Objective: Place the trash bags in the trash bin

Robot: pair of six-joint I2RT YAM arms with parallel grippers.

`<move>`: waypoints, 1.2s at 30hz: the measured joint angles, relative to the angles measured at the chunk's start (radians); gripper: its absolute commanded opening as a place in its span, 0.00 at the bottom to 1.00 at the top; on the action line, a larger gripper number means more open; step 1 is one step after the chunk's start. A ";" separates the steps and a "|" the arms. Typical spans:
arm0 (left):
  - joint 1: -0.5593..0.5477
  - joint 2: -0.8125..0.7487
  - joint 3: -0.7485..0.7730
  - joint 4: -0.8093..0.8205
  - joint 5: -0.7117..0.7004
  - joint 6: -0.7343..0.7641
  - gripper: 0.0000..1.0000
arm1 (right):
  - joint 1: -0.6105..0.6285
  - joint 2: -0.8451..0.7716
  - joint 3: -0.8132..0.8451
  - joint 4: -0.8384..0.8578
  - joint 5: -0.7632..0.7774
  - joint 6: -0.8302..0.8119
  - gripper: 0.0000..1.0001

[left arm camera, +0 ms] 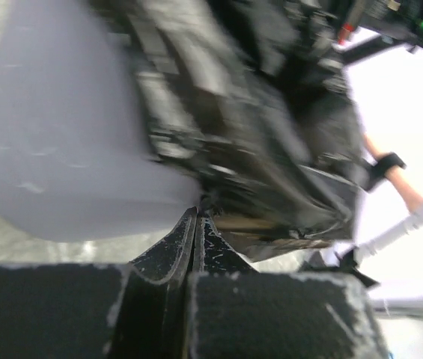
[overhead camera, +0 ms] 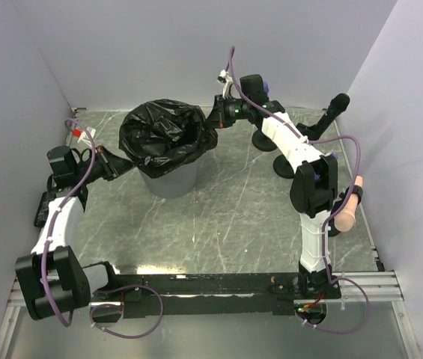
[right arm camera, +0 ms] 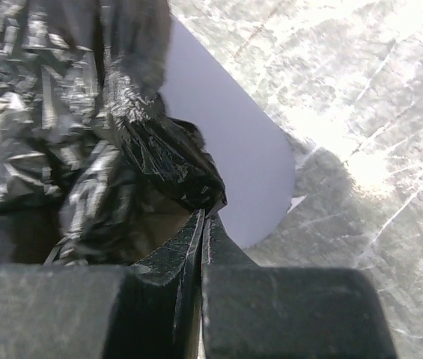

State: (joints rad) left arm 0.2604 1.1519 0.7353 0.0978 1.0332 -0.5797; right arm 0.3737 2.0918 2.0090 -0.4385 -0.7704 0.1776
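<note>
A black trash bag [overhead camera: 165, 134] is spread over the mouth of the light grey trash bin [overhead camera: 170, 182], which stands upright at the back middle of the table. My left gripper [overhead camera: 125, 163] is at the bag's left edge, and my right gripper [overhead camera: 212, 123] is at its right edge. In the left wrist view the left gripper [left arm camera: 198, 213] is shut, its tips pinching the crumpled bag [left arm camera: 256, 127] beside the bin wall [left arm camera: 54, 149]. In the right wrist view the right gripper [right arm camera: 205, 215] is shut on a fold of the bag [right arm camera: 159, 161] over the bin wall [right arm camera: 230, 142].
Two black round-based stands [overhead camera: 263, 140] sit on the table behind the right arm. A black handle [overhead camera: 335, 111] and a pinkish handle [overhead camera: 348, 208] lie along the right wall. A small red and white item [overhead camera: 82, 134] is on the left arm.
</note>
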 measured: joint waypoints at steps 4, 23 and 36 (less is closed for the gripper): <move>0.000 0.064 0.000 -0.009 -0.058 0.044 0.01 | 0.000 0.015 -0.012 -0.005 0.018 -0.015 0.00; 0.077 0.273 0.136 -0.089 -0.022 0.189 0.69 | 0.000 0.035 -0.153 -0.048 0.017 -0.045 0.00; 0.110 0.573 0.320 0.470 0.261 -0.285 0.72 | 0.000 0.035 -0.135 -0.053 -0.003 -0.056 0.32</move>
State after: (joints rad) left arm 0.3702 1.7248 1.0550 0.5678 1.2942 -0.8646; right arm 0.3733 2.1265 1.8744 -0.4911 -0.7734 0.1215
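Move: The black trash bag is draped over the trash bin, its near-left edge already pinched by the left hand and its right edge by the right. The bin's middle lies about 10 cm ahead, 11 cm right and 12 cm below the left hand; from the right hand, it is 4 cm back, 17 cm left and 13 cm down. The purple-topped stand is some 8 cm ahead and 18 cm right of the right hand, the black stand 3 cm ahead and 28 cm right, both middles roughly 12 cm lower. The bag's edge is drawn down outside the bin from both sides, each hand sinking about 8 cm with shut fingers, the left also easing forward and the right slightly back. The left then opens wide, lets go, and climbs back up while going forward and somewhat left around the bin's left side; the right stays low and parts its fingers partway. ##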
